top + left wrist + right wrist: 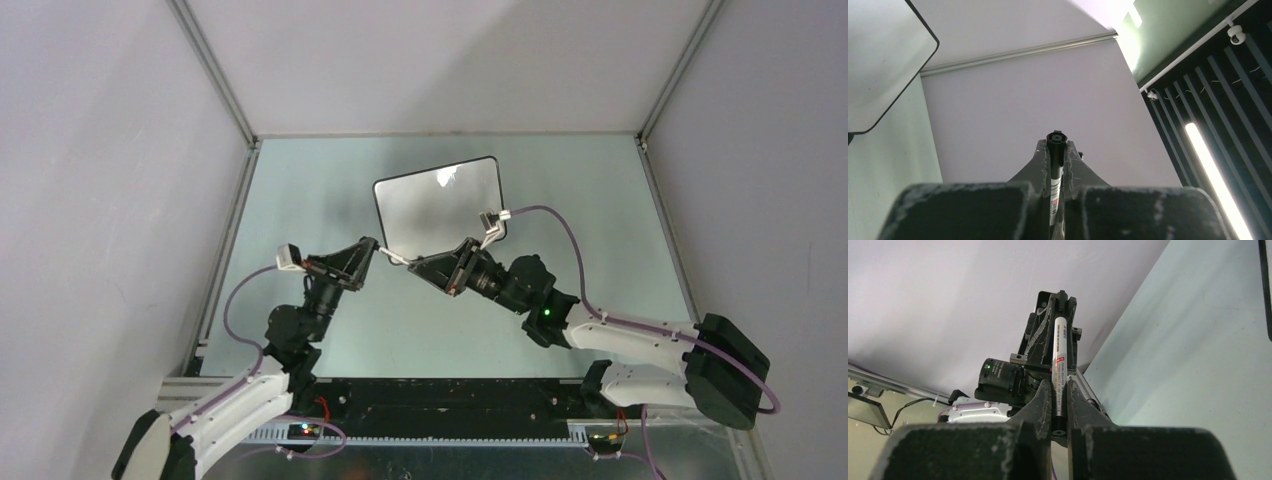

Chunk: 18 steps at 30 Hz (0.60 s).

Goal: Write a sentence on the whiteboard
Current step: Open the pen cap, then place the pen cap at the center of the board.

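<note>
The whiteboard (440,198) lies flat at the table's middle, white with a thin black frame; no sentence shows on its face. Two corners of it appear in the left wrist view (878,60). Just in front of its near edge a white marker pen (396,258) hangs level between both arms. My left gripper (378,251) is shut on one end, where a black end cap (1056,138) pokes out past the fingertips (1056,150). My right gripper (416,264) is shut on the other end, its fingers (1045,397) pressed against the pen's barrel (1058,352).
Pale enclosure walls with metal corner rails (215,75) surround the green table (600,200). The right wrist's purple cable (560,222) arcs beside the whiteboard's near right corner. A black strip (450,400) with the arm bases runs along the near edge.
</note>
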Motion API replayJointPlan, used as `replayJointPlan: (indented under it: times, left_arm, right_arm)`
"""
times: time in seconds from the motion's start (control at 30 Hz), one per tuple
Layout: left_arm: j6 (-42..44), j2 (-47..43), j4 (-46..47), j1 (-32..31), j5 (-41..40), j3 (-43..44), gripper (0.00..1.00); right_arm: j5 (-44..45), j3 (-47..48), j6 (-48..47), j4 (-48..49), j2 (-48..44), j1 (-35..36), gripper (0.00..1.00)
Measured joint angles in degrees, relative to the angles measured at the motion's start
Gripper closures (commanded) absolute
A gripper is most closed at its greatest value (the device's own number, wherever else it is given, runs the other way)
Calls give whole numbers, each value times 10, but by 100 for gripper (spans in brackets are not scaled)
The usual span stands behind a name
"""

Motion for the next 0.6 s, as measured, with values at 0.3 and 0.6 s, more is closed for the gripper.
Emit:
replayJointPlan:
  times: [0.3,0.6]
  left_arm:
    - [-3,-168,-132,124,-3,-11,100]
    - [9,-144,-206,196,37,-9,100]
  right_arm:
    - [15,-62,0,-49,-119,-3,100]
    - [34,-89,-25,-141,-221,-23,100]
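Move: The pen hangs between both grippers: its barrel's middle lies some 5 cm to the right of the left hand, which already pinches the black cap, and about 2 cm back. From the right hand, gripping the barrel's rear end, the cap is roughly 8 cm left and 4 cm ahead, about 1 cm higher. The whiteboard's middle is some 20 cm ahead of the left hand, 13 cm right and 24 cm below it; from the right hand, 24 cm ahead, 5 cm right, 24 cm below. The cap is drawn off the pen as the hands part sideways, both keeping their grip: the left carries the cap about 8 cm left, swinging some 15 degrees counter-clockwise, then eases forward and down. The right takes the barrel about 7 cm right and slightly back, turning a little clockwise. ##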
